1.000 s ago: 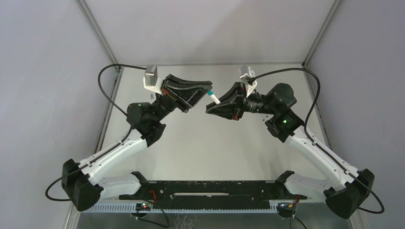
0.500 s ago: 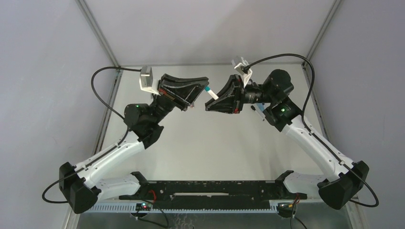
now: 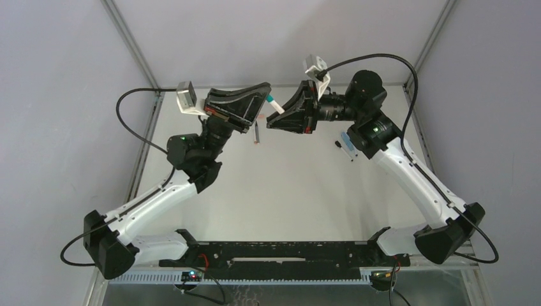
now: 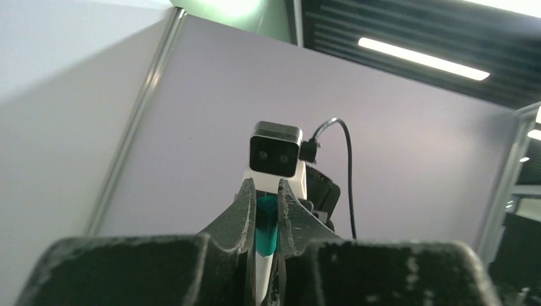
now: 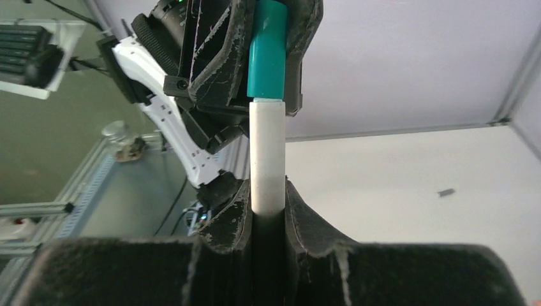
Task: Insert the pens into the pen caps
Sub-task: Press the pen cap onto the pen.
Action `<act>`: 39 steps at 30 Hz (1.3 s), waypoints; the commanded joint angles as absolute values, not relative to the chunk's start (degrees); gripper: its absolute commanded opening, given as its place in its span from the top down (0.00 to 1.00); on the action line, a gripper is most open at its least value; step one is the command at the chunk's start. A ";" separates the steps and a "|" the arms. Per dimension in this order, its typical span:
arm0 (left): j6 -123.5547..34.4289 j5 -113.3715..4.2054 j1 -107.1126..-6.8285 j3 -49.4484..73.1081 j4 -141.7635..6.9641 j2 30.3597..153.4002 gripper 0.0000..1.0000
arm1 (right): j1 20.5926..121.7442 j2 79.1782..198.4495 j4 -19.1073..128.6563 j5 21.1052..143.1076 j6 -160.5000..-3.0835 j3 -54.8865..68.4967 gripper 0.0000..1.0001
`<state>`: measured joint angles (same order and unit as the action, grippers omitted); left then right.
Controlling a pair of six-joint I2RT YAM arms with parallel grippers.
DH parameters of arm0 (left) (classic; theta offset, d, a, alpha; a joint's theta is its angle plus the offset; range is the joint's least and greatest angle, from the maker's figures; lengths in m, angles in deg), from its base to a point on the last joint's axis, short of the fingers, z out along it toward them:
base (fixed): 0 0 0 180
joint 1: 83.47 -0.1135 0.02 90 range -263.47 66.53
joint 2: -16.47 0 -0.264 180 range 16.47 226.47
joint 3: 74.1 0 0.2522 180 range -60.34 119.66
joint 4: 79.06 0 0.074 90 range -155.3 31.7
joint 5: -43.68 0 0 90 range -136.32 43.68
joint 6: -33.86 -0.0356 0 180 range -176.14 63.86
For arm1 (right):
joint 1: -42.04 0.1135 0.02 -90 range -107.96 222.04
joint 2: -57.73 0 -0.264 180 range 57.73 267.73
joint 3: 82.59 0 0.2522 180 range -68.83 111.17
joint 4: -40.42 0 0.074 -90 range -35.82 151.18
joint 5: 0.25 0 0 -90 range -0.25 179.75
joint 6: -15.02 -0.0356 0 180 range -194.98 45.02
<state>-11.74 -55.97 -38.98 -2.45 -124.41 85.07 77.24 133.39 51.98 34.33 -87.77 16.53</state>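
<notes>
A white pen (image 5: 266,153) stands upright between my right gripper's (image 5: 268,188) fingers, which are shut on its barrel. Its upper end sits in a teal pen cap (image 5: 268,60). My left gripper (image 4: 266,194) is shut on that teal cap (image 4: 266,226), with the white barrel (image 4: 262,271) showing below it. In the top view the two grippers meet tip to tip above the far table: left gripper (image 3: 263,95), right gripper (image 3: 279,113), the capped pen (image 3: 271,100) between them. A dark pen (image 3: 256,132) and a salmon-pink cap (image 3: 257,143) lie on the table below.
A light-blue pen (image 3: 348,143) and a small black cap (image 3: 336,145) lie on the table under the right arm. A small grey cap (image 5: 446,192) lies on the table in the right wrist view. Grey walls close in the back and both sides.
Both grippers have risen and moved toward the far wall together, still joined at the pen and cap. The dark pen and pink cap on the table have come into view.
</notes>
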 commanded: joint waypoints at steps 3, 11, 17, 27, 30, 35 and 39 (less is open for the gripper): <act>-20.87 -77.72 -33.64 -8.98 -92.03 88.97 1.00 | 76.04 137.01 29.81 32.21 -105.34 25.04 1.00; -18.63 -85.69 -34.33 -8.97 -98.59 92.64 1.00 | 76.05 138.99 30.62 32.74 -108.52 28.21 1.00; -13.11 -82.37 -34.18 -8.30 -101.89 95.48 1.00 | 78.06 140.19 47.54 44.78 -91.49 33.70 1.00; -9.28 -77.89 -37.13 -9.61 -104.06 92.68 0.96 | 76.47 136.97 43.72 35.14 -92.71 22.87 1.00; -7.78 -75.83 -38.34 -9.84 -105.97 90.67 0.85 | 75.53 133.81 43.61 34.14 -92.60 17.00 1.00; -4.41 -73.62 -40.62 -10.82 -111.15 88.35 0.62 | 74.27 130.27 44.99 32.67 -92.20 10.70 1.00; -4.07 -72.61 -41.82 -12.56 -114.03 87.07 0.40 | 73.50 128.12 46.18 31.89 -91.83 6.68 1.00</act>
<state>-6.01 -66.31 -41.58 -9.53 -119.18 87.39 73.55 132.28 52.44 29.96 -92.78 7.77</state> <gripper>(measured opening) 0.550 0.216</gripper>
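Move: The left hand already pinches the teal cap, whose middle is roughly 1 cm below its finger midpoint. The middle of the white pen in the right hand's grip lies from the left hand about 4 cm back, 1 cm to the right and 6 cm lower. From the right hand, the cap it is pushing the pen into stands some 4 cm ahead, 1 cm to the left and 5 cm above; the pen's end is already in it. Back and slightly up first: both hands ease 1 to 2 cm that way with the cap and pen still gripped, the right rising a little more and turning some 15 degrees counter-clockwise, pressing the pen up into the cap. Then both sink; the left opens, lets go of the cap and drops about 9 cm, drifting 3 cm right, its fingers tilting down astride the pen, while the right keeps its grip, lowering about 6 cm. ##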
